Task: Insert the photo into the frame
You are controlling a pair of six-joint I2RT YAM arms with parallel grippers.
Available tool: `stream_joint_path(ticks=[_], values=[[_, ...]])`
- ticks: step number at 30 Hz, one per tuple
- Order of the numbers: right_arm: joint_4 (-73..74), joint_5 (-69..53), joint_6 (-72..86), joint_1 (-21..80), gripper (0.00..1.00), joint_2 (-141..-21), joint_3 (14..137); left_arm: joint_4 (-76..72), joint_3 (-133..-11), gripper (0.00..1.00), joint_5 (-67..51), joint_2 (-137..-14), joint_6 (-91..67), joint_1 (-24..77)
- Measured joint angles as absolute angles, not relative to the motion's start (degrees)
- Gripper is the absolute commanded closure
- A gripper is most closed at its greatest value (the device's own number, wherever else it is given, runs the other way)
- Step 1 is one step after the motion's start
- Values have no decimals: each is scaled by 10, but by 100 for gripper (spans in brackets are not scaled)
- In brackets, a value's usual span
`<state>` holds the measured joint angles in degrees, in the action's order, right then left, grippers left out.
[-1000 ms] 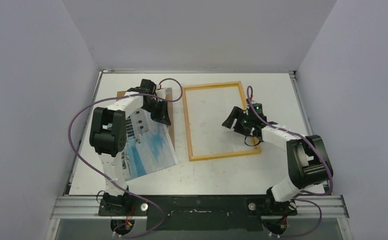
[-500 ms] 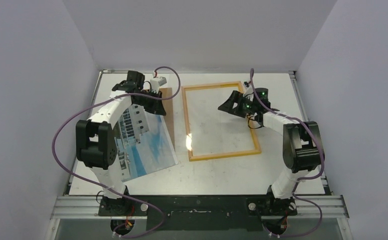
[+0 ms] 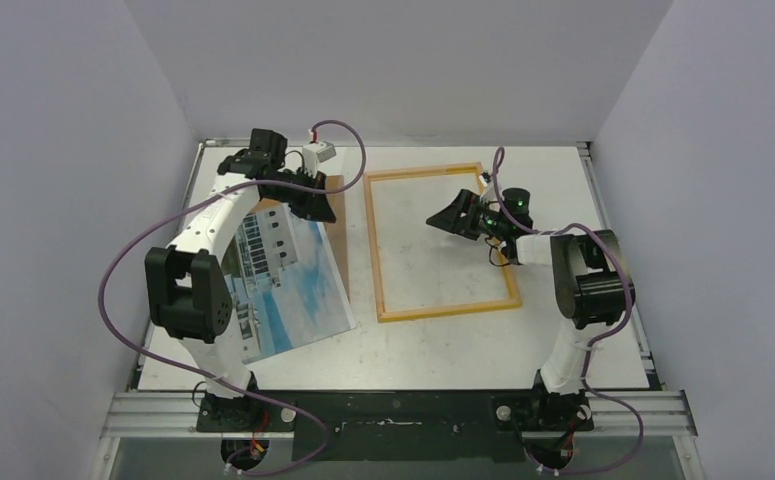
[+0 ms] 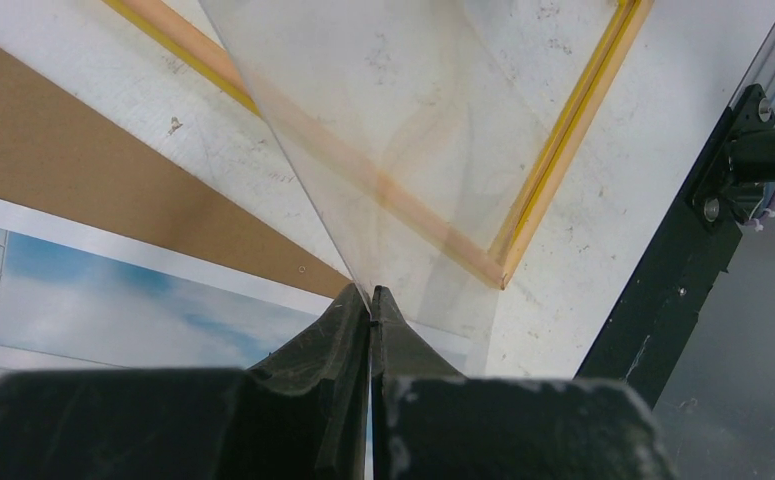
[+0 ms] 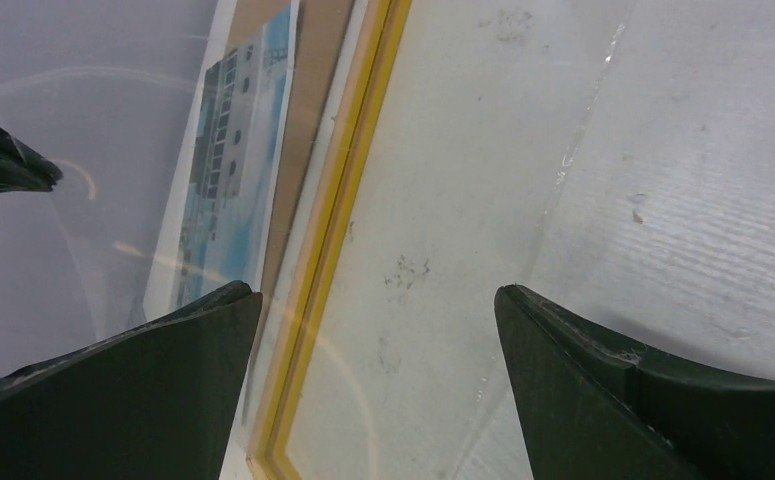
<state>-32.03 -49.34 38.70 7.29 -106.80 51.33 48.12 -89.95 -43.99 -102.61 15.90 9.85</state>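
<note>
The photo (image 3: 288,285) lies face up at the left on a brown backing panel (image 3: 337,215); it also shows in the left wrist view as photo (image 4: 113,300). To its right the frame (image 3: 374,260) lies flat, and its yellow rail (image 4: 563,130) shows close up. My left gripper (image 3: 318,205) hovers over the panel's far end, shut on the corner of a clear sheet (image 4: 413,120) that slants up over the frame. My right gripper (image 3: 446,215) hangs open above the frame's inside, and nothing sits between its fingers (image 5: 583,350). It faces the frame's rail (image 5: 348,200).
Grey walls enclose the white table (image 3: 563,200) on three sides. A black metal rail (image 3: 413,410) with both arm bases runs along the near edge. Purple cables loop over the left arm (image 3: 193,290).
The left gripper has risen, carrying the clear sheet. The right gripper has swung toward the far side over the frame and opened wider.
</note>
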Motion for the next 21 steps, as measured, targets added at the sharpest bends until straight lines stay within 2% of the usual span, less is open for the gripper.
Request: stream_joint_path(ticks=[14, 17, 21], values=[[-329, -444, 363, 85, 9, -1112, 533, 521, -945, 100, -449, -987, 170, 115], [-409, -462, 410, 87, 10, -1136, 521, 522, -947, 100, -448, -987, 170, 119], [-587, -507, 530, 86, 12, -1182, 497, 524, -947, 100, -448, -985, 170, 119]])
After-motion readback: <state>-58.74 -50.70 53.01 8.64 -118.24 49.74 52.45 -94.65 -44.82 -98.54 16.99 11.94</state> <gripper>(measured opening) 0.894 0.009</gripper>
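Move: The left hand already pinches a clear sheet; the frame's middle lies about 24 cm to its right, 1 cm ahead and 16 below. The photo is some 10 cm to its left and 8 back, the brown board 10 left and level, both about 17 below. The sheet's free edge is roughly 2 cm ahead and 3 left of the right hand, at its height; the frame's middle is 2 back, 2 right, 9 below. Left lifts the pinched clear sheet about 5 cm; right, fingers open, edges 2 cm left towards its edge. ##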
